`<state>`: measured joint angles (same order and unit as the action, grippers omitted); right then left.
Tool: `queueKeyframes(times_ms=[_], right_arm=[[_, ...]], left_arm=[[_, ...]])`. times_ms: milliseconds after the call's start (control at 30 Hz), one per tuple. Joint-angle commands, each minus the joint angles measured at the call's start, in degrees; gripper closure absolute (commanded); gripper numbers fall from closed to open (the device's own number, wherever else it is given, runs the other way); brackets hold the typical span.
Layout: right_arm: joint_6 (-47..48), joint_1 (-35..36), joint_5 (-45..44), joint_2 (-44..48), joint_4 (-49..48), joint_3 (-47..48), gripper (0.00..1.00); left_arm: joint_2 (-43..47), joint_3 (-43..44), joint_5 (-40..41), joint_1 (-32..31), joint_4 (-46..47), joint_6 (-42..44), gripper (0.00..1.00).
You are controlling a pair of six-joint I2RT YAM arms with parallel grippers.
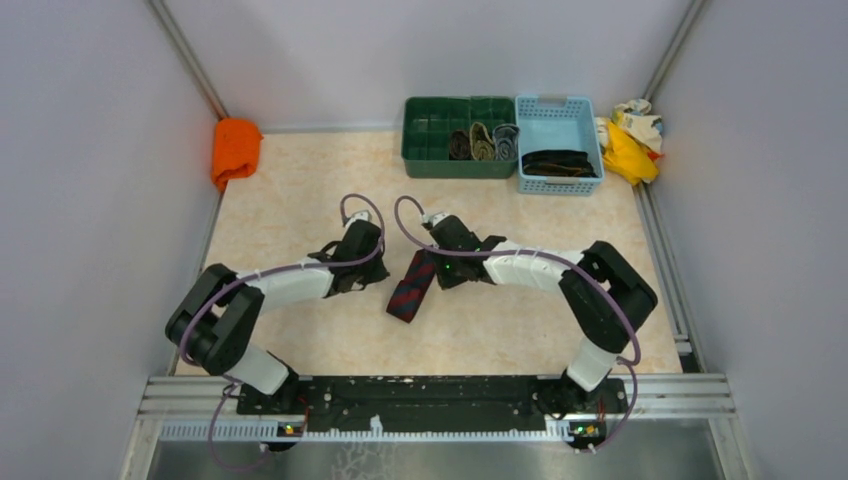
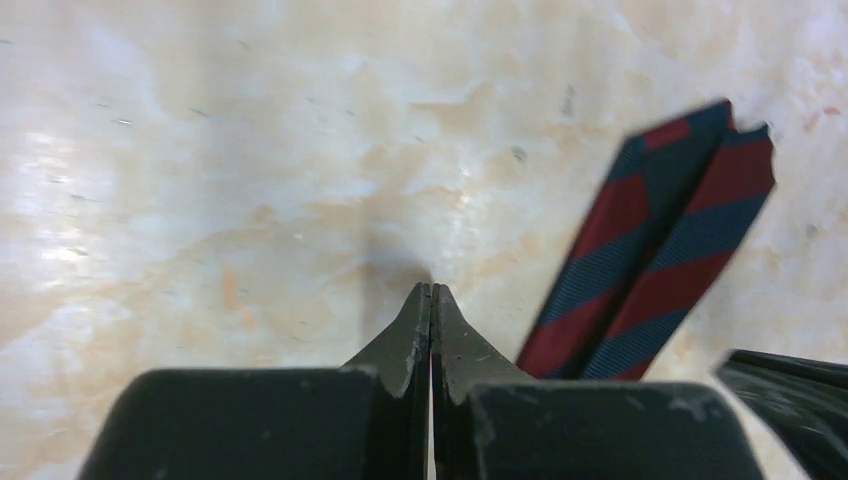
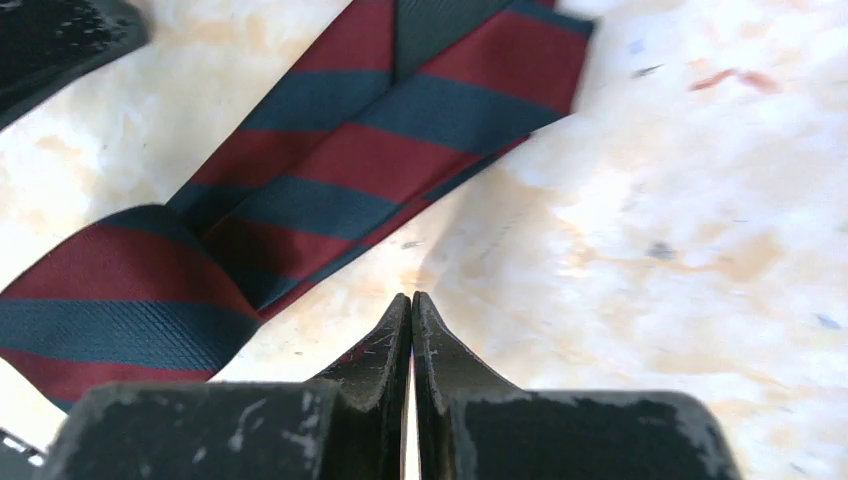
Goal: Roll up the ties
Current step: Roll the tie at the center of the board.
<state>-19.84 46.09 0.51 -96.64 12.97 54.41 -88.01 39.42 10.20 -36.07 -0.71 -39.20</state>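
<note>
A dark red and navy striped tie (image 1: pixel 412 287) lies folded double on the table between my two grippers. My left gripper (image 1: pixel 376 270) is shut and empty just left of it. In the left wrist view the shut tips (image 2: pixel 431 290) hover over bare table, with the tie (image 2: pixel 650 260) to their right. My right gripper (image 1: pixel 446 272) is shut and empty just right of the tie. Its tips (image 3: pixel 411 298) stand beside the tie's edge (image 3: pixel 330 170) without touching it. Rolled brown (image 1: pixel 459 146), olive (image 1: pixel 482 142) and grey-blue (image 1: pixel 505 141) ties sit in a green tray (image 1: pixel 430 140).
A light blue basket (image 1: pixel 557 110) next to the green tray holds dark ties (image 1: pixel 558 162). An orange cloth (image 1: pixel 236 148) lies at the back left corner. Yellow and cream rags (image 1: pixel 630 140) are piled at the back right. Grey walls enclose the table.
</note>
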Motion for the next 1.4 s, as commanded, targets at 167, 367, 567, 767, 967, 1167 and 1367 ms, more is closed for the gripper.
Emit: queueKeyframes(times_ms=[167, 367, 567, 767, 967, 1167, 1367], right_arm=[[4.0, -2.2, -13.6, 3.3, 9.5, 10.0, 1.0], [1.6, -2.4, -14.0, 7.4, 8.9, 7.1, 1.0], [1.0, -4.6, -15.4, 13.5, 9.0, 4.0, 1.0], [1.2, -6.7, -15.3, 18.6, 9.0, 1.5, 1.0], [1.0, -6.9, -14.4, 20.7, 9.2, 0.1, 1.0], [1.0, -6.7, -9.4, 24.2, 8.0, -2.8, 1.0], [-3.5, -0.8, -5.7, 31.4, 6.8, -10.5, 1.0]], left_arm=[[-7.3, 5.8, 2.2, 2.9, -0.7, 2.7, 1.0], [-19.1, 16.8, -4.9, 3.1, 0.3, 5.6, 1.0], [-24.7, 21.3, -11.7, 1.1, -0.5, 6.0, 1.0], [-24.0, 21.1, -16.7, -1.8, -1.6, 5.1, 1.0], [-21.5, 18.6, -21.1, -4.3, -1.5, 3.9, 1.0], [-20.2, 18.8, -17.0, -4.3, -2.6, 4.3, 1.0], [-12.8, 21.2, -2.9, -2.5, -4.8, 2.9, 1.0]])
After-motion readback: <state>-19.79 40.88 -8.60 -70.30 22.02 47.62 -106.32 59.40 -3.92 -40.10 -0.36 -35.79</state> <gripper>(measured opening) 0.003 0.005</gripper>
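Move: The striped tie, folded into a short slanting strip on the board, has its middle about 5 cm right of the left hand, 3 cm back and 2 cm below; its far end is some 3 cm ahead and 7 cm right of that hand. From the right hand the tie's middle lies roughly 6 cm left, 1 cm back and 2 cm below. The green tray is about 30 cm ahead and 16 cm right of the left hand. The tie's far end is swung to the right: with fingers shut and kept low, the left hand runs about 9 cm forward past that end, then curves right and back across it, turning clockwise, and finishes right beside it. The right hand, also shut, clears off upward some 9 cm and to the right, away from the tie. ##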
